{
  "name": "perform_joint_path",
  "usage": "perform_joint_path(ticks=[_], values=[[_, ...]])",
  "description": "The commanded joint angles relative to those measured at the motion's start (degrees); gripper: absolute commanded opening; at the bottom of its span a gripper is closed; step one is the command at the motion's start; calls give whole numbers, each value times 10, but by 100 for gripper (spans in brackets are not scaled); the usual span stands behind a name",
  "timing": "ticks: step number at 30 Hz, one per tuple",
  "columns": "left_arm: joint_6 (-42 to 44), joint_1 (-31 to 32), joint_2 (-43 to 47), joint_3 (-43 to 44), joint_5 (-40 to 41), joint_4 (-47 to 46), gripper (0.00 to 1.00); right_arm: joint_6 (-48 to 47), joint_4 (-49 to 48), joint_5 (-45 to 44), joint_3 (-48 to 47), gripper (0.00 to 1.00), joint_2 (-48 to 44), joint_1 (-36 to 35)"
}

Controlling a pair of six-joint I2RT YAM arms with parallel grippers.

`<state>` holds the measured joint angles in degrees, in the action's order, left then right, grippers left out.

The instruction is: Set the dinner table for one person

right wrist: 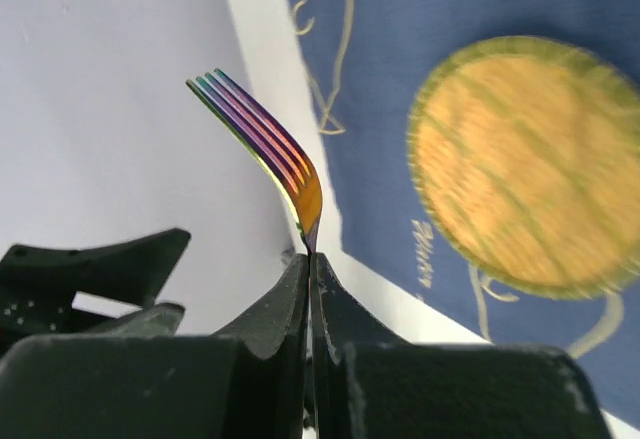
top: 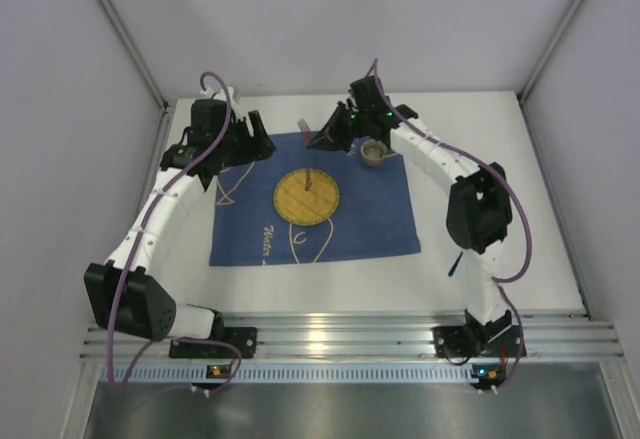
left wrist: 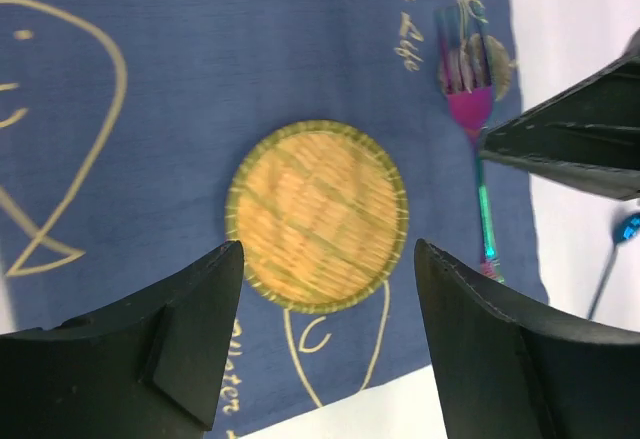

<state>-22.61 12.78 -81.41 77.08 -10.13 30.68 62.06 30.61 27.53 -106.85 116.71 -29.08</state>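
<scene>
The white dinner table (top: 520, 249) carries a blue patterned mat (top: 370, 219) with a round yellow woven plate (top: 306, 195) at its middle. My right gripper (top: 322, 139) hangs over the mat's far edge, shut on an iridescent fork (right wrist: 265, 149) whose tines stick out past the fingertips. In the left wrist view the fork (left wrist: 478, 159) hangs above the mat, right of the plate (left wrist: 318, 215). My left gripper (top: 255, 144) hovers over the mat's far left corner. Its jaws (left wrist: 328, 249) stand open with nothing between them.
A small tan cup (top: 375, 151) stands on the mat's far right part, close to the right gripper. A blue utensil (top: 455, 262) lies on the table right of the mat, partly under the right arm. Grey walls close in the table on three sides.
</scene>
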Motion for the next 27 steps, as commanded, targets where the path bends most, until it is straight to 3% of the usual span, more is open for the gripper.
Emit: perform_joint_path(ticks=[1,9,17,27], values=[[-16,-11,46,-37,96,58,74,79,-144,43,-53,0,54,-54],[-51,-13,186,-145,150,99,75,169,-254,28,-205,0,236,-122],[-56,-14,273,-140,218,186,75,196,-277,-16,-192,0,295,-158],[-58,-14,293,-131,230,233,75,173,-253,-54,-151,0,302,-175]])
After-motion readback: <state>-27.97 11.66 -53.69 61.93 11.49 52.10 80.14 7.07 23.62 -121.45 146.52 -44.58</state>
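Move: The right hand holds the fork by its neck, just behind the plate's far rim as seen from above. The fork's spot, the bare cloth left of the plate, lies some 19 cm to its left, 4 cm back and 17 cm below. The plate's middle is about 5 cm left and 3 cm back, the cup roughly 14 cm right and 10 cm ahead. From the left hand that spot is about 6 cm left, 1 cm ahead and 20 cm below. Leftward across the back of the plate and then mostly down, the right arm carries the fork about 18 cm left and some 13 cm lower towards the cloth beside the plate. Its fingers stay shut on the fork, tines pointing away from the base. The open, empty left hand clears the way, drawing back about 14 cm and left 10 cm while swinging some 20 degrees counter-clockwise. ##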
